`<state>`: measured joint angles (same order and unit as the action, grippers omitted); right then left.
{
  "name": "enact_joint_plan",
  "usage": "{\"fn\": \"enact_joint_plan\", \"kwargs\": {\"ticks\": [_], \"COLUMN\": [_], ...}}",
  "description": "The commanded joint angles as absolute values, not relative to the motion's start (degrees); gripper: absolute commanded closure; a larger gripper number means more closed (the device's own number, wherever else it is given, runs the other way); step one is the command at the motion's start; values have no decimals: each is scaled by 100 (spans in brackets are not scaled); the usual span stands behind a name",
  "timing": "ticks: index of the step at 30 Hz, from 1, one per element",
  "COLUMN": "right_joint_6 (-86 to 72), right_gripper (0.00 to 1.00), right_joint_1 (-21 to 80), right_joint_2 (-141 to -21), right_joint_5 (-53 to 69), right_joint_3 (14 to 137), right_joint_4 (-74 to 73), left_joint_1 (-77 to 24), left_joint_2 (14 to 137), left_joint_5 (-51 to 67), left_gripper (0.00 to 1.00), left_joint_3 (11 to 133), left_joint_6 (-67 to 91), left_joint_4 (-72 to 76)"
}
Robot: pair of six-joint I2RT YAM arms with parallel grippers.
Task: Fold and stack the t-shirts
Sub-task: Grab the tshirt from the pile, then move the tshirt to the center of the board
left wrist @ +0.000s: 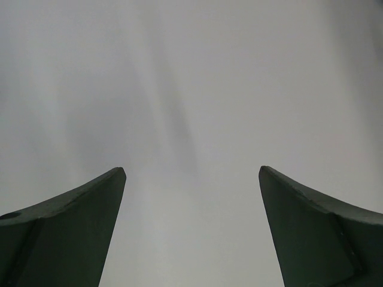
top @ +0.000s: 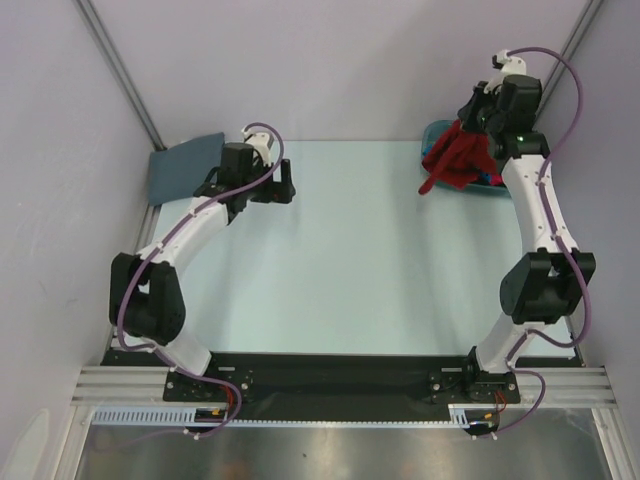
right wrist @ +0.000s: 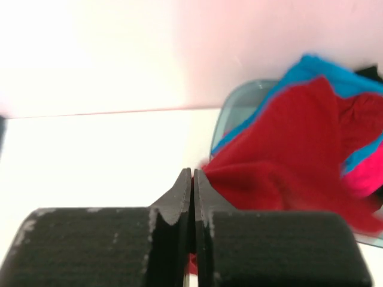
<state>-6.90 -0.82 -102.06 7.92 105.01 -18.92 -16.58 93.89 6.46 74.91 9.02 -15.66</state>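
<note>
The deep red t-shirt [top: 455, 158] hangs bunched over the teal basket [top: 436, 131] at the back right, and my right gripper [top: 472, 118] is shut on its upper edge. In the right wrist view the jaws [right wrist: 192, 174] are pressed together, red cloth [right wrist: 287, 161] showing between and beside them. Behind it lie the bright blue [right wrist: 306, 66], hot pink [right wrist: 366, 174] and black [right wrist: 368, 72] t-shirts in the basket [right wrist: 239, 113]. A slate grey t-shirt [top: 186, 165] lies flat and folded at the back left corner. My left gripper [top: 283, 185] hovers open to its right, nothing between its fingers [left wrist: 84, 221].
The pale table [top: 350, 260] runs between the two arms. Grey walls close in the back and both sides. The left wrist view shows only blank table beyond the fingers.
</note>
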Motion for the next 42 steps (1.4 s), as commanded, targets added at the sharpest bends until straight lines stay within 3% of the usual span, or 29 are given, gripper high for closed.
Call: {"fn": "enact_joint_plan", "kwargs": {"ticks": [1, 9, 14, 16, 22, 29, 34, 38, 42], "right_joint_6": [-528, -273, -325, -273, -220, -211, -18, -166, -449], "right_gripper": [100, 100, 100, 100, 100, 100, 100, 100, 100], "right_joint_1": [52, 975, 1081, 1081, 1194, 1371, 1380, 1423, 2411], "right_joint_2": [-9529, -7965, -6971, -6856, -7101, -6864, -7320, -7935, -8735], "right_joint_5": [1186, 923, 703, 756, 1792, 1494, 1740, 2871, 3069], "right_joint_3": [10345, 10135, 9782, 10176, 11048, 11020, 11794, 12225, 11859], "right_joint_4": [-1933, -2452, -2408, -2923, -4165, -4192, -4807, -4773, -4264], "left_joint_1": [-1714, -1758, -1767, -1767, -1767, -1775, -1775, -1793, -1793], "left_joint_2": [8904, 8245, 7937, 7840, 7524, 7207, 7198, 7190, 7032], "left_joint_5": [817, 896, 861, 870, 862, 738, 1159, 1266, 1082], "left_gripper": [0, 0, 0, 0, 0, 0, 0, 0, 0], "left_joint_3": [7383, 7111, 6970, 6952, 6777, 6829, 6855, 6847, 6733], "left_joint_6": [993, 1063, 1046, 1046, 1063, 958, 1055, 1090, 1099], "left_joint_4": [-1503, -1617, -1696, -1740, -1819, -2013, -1925, -1872, -1872]}}
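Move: My right hand already pinches the red t-shirt, its middle hanging about 14 cm below me. The clear middle of the table lies some 25 cm back, 28 cm left and 33 cm down. The blue bin's middle is about 5 cm ahead, 11 cm right and 27 cm below; its pink shirt is about 2 cm back, 10 cm right and 26 cm down. From my left hand the red shirt is roughly 42 cm right, 6 cm ahead, about level. With the fingers kept shut on the red shirt, my right hand sweeps it back about 24 cm and up some 20 cm, away from the bin, tipping up and then partly back down. It drifts left, about 15 cm in all, over the open table, turns counter-clockwise some 35 degrees and ends slightly lower. My empty left hand, still open, backs off and rises about 8 cm each way. ##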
